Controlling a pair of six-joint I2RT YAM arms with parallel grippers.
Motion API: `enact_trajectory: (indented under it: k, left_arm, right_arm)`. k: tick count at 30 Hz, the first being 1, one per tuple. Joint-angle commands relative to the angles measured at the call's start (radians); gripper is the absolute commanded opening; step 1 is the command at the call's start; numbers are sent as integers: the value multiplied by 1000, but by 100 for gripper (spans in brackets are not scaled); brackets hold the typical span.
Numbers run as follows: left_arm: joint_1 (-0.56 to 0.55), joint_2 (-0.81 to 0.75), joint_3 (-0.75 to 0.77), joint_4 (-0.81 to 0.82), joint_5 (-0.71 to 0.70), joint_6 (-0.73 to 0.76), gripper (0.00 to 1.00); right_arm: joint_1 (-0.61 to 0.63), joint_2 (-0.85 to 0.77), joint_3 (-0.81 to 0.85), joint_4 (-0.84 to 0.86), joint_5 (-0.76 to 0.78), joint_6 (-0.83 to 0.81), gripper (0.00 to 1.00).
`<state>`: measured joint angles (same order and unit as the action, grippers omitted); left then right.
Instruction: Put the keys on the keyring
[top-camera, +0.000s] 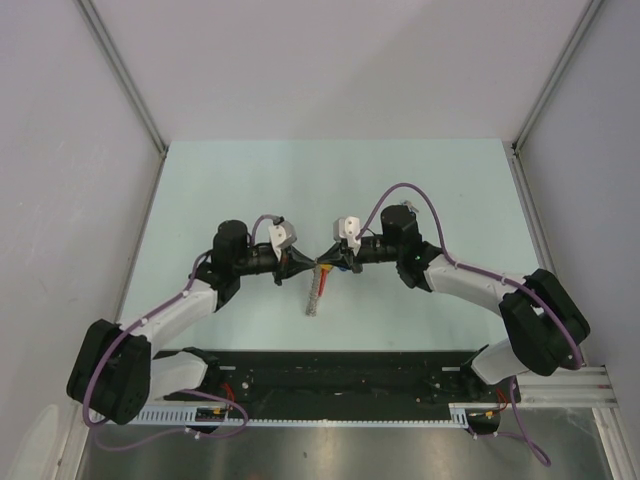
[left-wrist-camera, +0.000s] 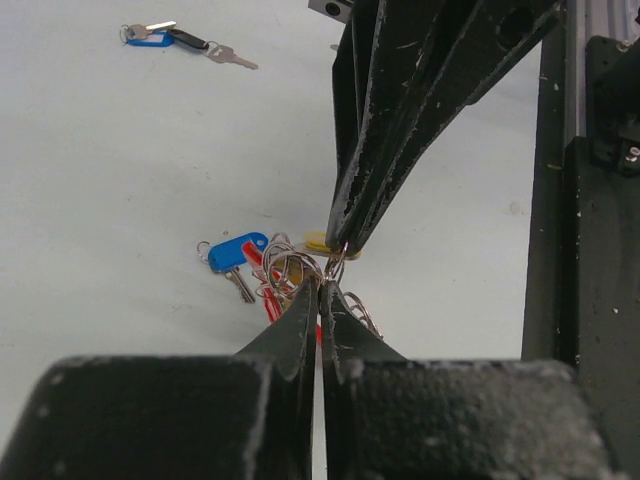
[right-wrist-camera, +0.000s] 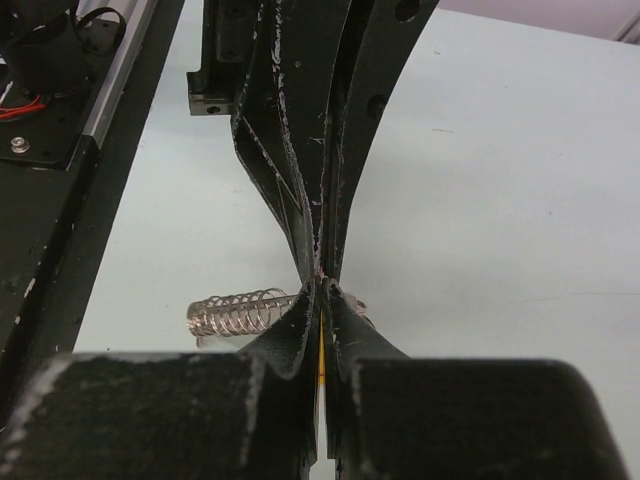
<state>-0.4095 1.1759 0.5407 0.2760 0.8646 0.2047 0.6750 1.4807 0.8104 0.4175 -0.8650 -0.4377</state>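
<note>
My two grippers meet tip to tip over the middle of the table. The left gripper (top-camera: 308, 264) (left-wrist-camera: 322, 286) is shut, its tips pinching the wire loops of the keyring (left-wrist-camera: 290, 270). The keyring's silver coil (top-camera: 316, 295) (right-wrist-camera: 240, 312) trails down toward the near edge, and its red band (left-wrist-camera: 262, 280) lies under the loops. Facing it, the right gripper (top-camera: 334, 262) (right-wrist-camera: 322, 285) is shut on a wire loop beside a yellow key (left-wrist-camera: 318, 243), of which a yellow sliver (right-wrist-camera: 321, 345) shows between the jaws. A blue key (left-wrist-camera: 236, 251) lies beside the loops.
Two more keys (left-wrist-camera: 185, 40) lie loose on the table, farther off in the left wrist view. The black rail (top-camera: 330, 375) with the arm bases runs along the near edge. Grey walls enclose the table on the other sides.
</note>
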Motion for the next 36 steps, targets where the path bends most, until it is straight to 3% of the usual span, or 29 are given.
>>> enact_trajectory:
  k: [1,13,23,36]
  left_arm:
    - [21,-58,-8,103,-107,-143,0]
    - [57,-180,-84,158,-297,-333,1]
    - [55,-219,-194,411,-299,-553,0]
    - [55,-328,-223,390,-358,-556,0]
  right_arm:
    - [1,-68,46,-28,46,-56,0]
    - [32,-105,46,-111,141,-98,0]
    - [113,-60,47,-66,182,-84,0]
    - [153,-59,18,21,316,-1,1]
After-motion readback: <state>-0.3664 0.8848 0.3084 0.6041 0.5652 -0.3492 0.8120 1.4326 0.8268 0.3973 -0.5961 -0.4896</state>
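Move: The left fingers hold a loop of the coiled keyring, and the yellow key in the right fingers lies about 2 cm to their right, 1 cm back and 2 cm lower. The coil hangs some 4 cm back and 4 cm below, with the red key 2 cm right and 3 cm back. The blue key lies on the table, roughly 6 cm ahead and 6 cm right. From the right hand, the pinched keyring loop is about 2 cm left, level. Keep both grippers shut on their wire. Raise the left gripper about 3 cm, then draw it left and lift again, 4.5 cm up and 3.5 cm left in all, swinging its fingers counter-clockwise and tilting them up, some 20 degrees each. Lift the right gripper 2 cm alongside, then bring it left after the left hand and slightly back. ##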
